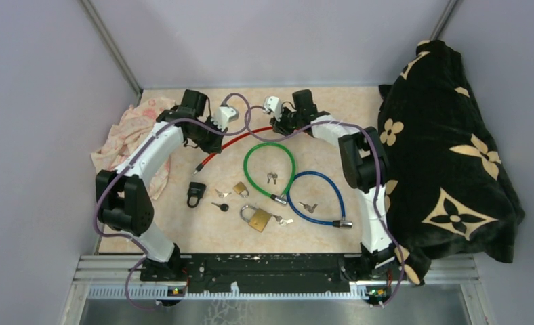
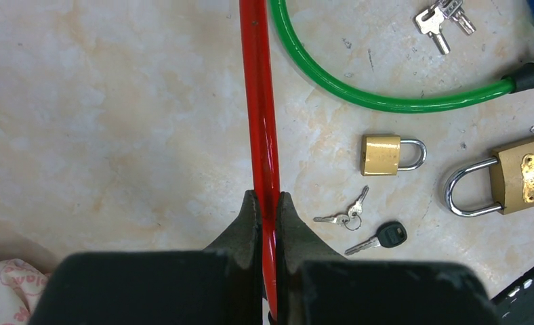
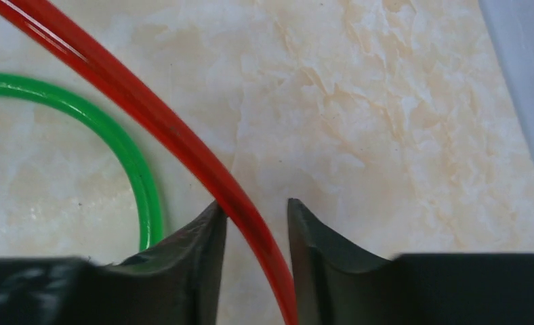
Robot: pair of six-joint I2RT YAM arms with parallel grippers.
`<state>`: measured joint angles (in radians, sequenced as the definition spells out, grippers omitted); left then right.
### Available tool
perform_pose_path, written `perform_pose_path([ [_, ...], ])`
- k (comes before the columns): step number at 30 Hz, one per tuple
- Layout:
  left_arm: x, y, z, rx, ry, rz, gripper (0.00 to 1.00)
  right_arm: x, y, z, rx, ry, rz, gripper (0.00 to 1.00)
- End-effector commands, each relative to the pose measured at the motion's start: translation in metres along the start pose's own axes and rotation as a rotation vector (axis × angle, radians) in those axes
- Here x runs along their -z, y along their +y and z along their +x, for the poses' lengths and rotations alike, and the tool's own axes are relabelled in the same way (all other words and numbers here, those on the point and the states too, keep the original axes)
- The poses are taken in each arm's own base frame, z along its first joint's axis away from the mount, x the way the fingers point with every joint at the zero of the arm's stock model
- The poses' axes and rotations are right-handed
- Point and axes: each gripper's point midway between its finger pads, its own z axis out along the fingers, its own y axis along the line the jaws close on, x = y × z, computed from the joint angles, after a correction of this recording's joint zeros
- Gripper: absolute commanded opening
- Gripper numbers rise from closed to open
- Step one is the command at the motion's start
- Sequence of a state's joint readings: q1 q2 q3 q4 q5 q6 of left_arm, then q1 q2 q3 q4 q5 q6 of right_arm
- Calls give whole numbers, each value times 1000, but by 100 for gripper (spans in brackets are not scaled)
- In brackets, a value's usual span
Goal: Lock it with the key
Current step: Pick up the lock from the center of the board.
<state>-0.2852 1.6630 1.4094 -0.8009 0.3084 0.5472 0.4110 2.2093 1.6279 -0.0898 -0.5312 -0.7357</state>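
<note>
A red cable lock [image 1: 240, 140] lies across the back of the table, its metal end [image 1: 199, 167] pointing toward the front. My left gripper [image 2: 268, 200] is shut on the red cable [image 2: 261, 101], which is pinched tight between both fingers. My right gripper [image 3: 254, 206] stands open around the cable's other stretch [image 3: 135, 95]. The cable touches the left fingertip [image 3: 213, 217], and a gap shows on the other side. A black-headed key [image 2: 379, 238] and a small pair of silver keys [image 2: 345, 213] lie loose on the table.
A green cable lock [image 1: 270, 169] holds keys [image 1: 272, 177] in its loop, and a blue one [image 1: 318, 196] lies beside it. Two brass padlocks [image 2: 381, 154] [image 2: 522, 176] and a black padlock [image 1: 196, 194] lie in front. There is a pink cloth [image 1: 132, 132] at left and a black blanket [image 1: 447, 149] at right.
</note>
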Motion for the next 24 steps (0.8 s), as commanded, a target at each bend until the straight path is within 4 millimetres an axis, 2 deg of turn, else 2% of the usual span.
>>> perform_pose_path([
  [1, 11, -5, -11, 19, -85, 12, 0, 22, -32, -29, -19, -102, 84, 23],
  [3, 12, -8, -11, 32, -104, 19, 0, 31, -35, -38, -7, -129, 103, 5],
  [4, 11, -9, -9, 37, -111, 23, 0, 37, -37, -45, 3, -144, 116, 0],
  [6, 6, -15, -5, 54, -122, 38, 0, 50, -36, -63, 14, -185, 119, 0],
  [7, 4, -18, -3, 59, -130, 47, 5, 57, -34, -72, 17, -210, 113, 0],
  [8, 2, -21, -2, 66, -139, 59, 22, 64, -31, -82, 21, -238, 109, 0],
  [9, 1, -23, -3, 71, -151, 67, 44, 77, -28, -98, 31, -276, 112, 0],
  [10, 2, -25, -5, 72, -164, 74, 56, 87, -25, -109, 37, -307, 114, 0],
  [11, 4, -26, -8, 70, -174, 82, 61, 96, -22, -118, 49, -336, 123, 0],
  [13, 12, -26, -20, 51, -202, 90, 65, 113, -15, -131, 84, -381, 147, 0],
  [16, 33, -23, -49, 14, -270, 93, 69, 137, -8, -150, 147, -419, 180, 0],
  [18, 54, -24, -73, -48, -356, 92, 72, 149, -4, -161, 192, -418, 198, 0],
  [24, 112, -53, -118, -308, -696, 69, 88, 180, 24, -203, 362, -419, 205, 0],
])
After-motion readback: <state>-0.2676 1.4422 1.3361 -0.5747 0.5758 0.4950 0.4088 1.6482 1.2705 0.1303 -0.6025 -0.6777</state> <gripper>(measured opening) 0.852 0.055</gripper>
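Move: The red cable lock already runs between the right hand's half-closed fingers, practically at its hand point. The green loop's middle lies some 12 cm back and 2 cm left of that hand, about 5 cm below, with its keys roughly 3 cm nearer the base. The left hand still pinches the cable; the right hand's grip spot is about 12 cm ahead, 18 cm right and 6 cm below it, the small brass padlock roughly 7 cm back, 8 cm right, 12 cm below. The right hand shuts its fingers on the red cable and then, keeping that pinch, lifts it nearly 20 cm while drawing back about 7 cm, the fingers tipping upward some 20 degrees. Meanwhile the left hand opens wide and lets go of the cable, easing back a couple of centimetres as it does so, then rises about 10 cm from its lowest point and drifts some 4 cm to its right, tilting up and rolling its left side down. ##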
